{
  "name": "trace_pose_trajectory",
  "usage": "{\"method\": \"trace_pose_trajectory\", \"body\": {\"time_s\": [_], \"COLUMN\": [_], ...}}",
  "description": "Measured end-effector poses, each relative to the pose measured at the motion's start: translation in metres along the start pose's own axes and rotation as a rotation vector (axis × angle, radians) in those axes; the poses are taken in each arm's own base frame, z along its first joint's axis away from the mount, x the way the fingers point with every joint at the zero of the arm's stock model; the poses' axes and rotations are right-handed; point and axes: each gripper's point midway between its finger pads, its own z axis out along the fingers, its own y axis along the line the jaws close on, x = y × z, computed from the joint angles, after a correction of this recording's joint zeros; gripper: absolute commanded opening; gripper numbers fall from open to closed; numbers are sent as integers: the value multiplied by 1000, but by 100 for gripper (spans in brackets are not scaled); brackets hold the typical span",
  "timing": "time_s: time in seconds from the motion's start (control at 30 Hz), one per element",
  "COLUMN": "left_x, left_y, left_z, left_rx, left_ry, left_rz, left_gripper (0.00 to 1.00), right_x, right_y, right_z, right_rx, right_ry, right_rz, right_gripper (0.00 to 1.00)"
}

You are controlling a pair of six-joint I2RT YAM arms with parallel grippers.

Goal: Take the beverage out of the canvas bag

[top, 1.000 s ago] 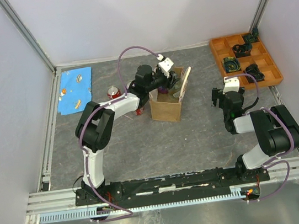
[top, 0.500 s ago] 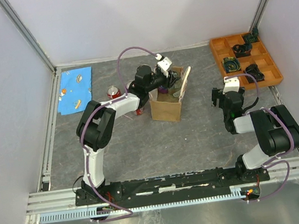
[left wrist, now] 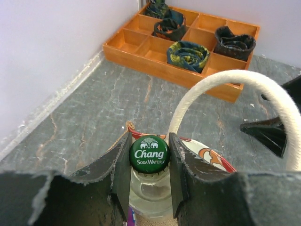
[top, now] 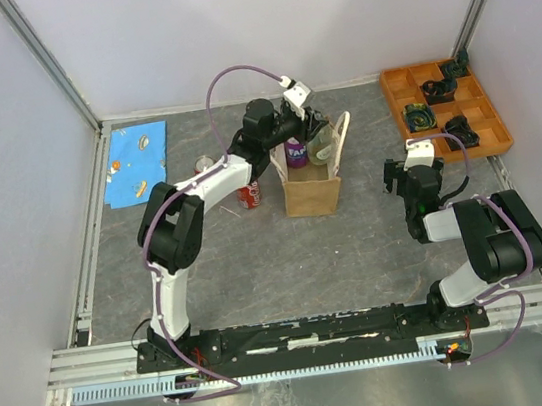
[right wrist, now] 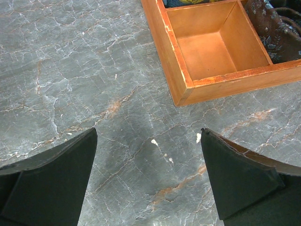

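Note:
The beverage is a clear glass bottle [top: 320, 143] with a green "Chang Soda Water" cap [left wrist: 149, 154]. My left gripper [top: 310, 123] [left wrist: 149, 137] is shut on its neck just under the cap and holds it upright with its body still inside the canvas bag [top: 312, 189]. The bag is tan and boxy, and its cream loop handle [left wrist: 225, 82] arches to the right of the bottle. A purple can [top: 295, 151] stands in the bag beside the bottle. My right gripper [top: 397, 177] [right wrist: 148, 136] hangs open over bare table, well right of the bag.
An orange compartment tray [top: 394, 105] [right wrist: 164, 37] with rolled dark items sits at the back right. A red can [top: 250, 196] stands left of the bag, another can [top: 205, 162] further left. A blue printed sheet [top: 136, 161] lies at the far left.
My left gripper has shut on the bottle's neck and raised it inside the bag. The bag has shifted slightly right and now stands straighter. The right arm has not moved.

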Motion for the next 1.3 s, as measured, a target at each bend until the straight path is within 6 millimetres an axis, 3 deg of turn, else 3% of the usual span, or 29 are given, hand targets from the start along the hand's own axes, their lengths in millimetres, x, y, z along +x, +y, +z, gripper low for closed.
{"method": "trace_pose_trajectory", "body": {"time_s": [0.23, 0.37, 0.67, 0.83, 0.93, 1.03, 1.3], "left_x": [-34, -79, -199, -236, -239, -222, -132], "left_y": [5, 3, -6, -4, 1, 8, 23], "left_z": [-12, -33, -111, -163, -193, -224, -290], "left_rx": [-46, -77, -179, -302, -393, -502, -715], "left_ry": [-10, -57, -210, -221, -192, -132, 81], "left_rz": [7, 28, 117, 166, 179, 178, 126], "left_gripper": [3, 3, 3, 3, 3, 3, 3], "right_x": [0, 0, 0, 0, 0, 0, 0], "right_y": [0, 0, 0, 0, 0, 0, 0], "right_z": [0, 0, 0, 0, 0, 0, 0], "right_rx": [0, 0, 0, 0, 0, 0, 0], "right_ry": [0, 0, 0, 0, 0, 0, 0], "right_rz": [0, 0, 0, 0, 0, 0, 0], "right_gripper": [99, 99, 99, 99, 99, 99, 99]}}
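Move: The left gripper already holds the soda bottle by its neck, with the lower part still in the canvas bag. The likely place for it, open table by the front red can, lies about 30 cm left, 9 cm back and 22 cm below; that can is 20 cm left, 8 cm back. The outer purple can stands 21 cm left, 2 cm back, and the last purple can in the bag 5 cm left, level with the hand. From the right hand, the spot is some 57 cm left, straight level. Keep the left fingers closed on the bottle's neck and draw it straight up out of the canvas bag, climbing about 25 cm in all while easing back and left. Swing left clear of the bag towards the cans on the table, roughly 25 cm, turning the wrist some 40 degrees counter-clockwise, then come down about 10 cm, still travelling left. ##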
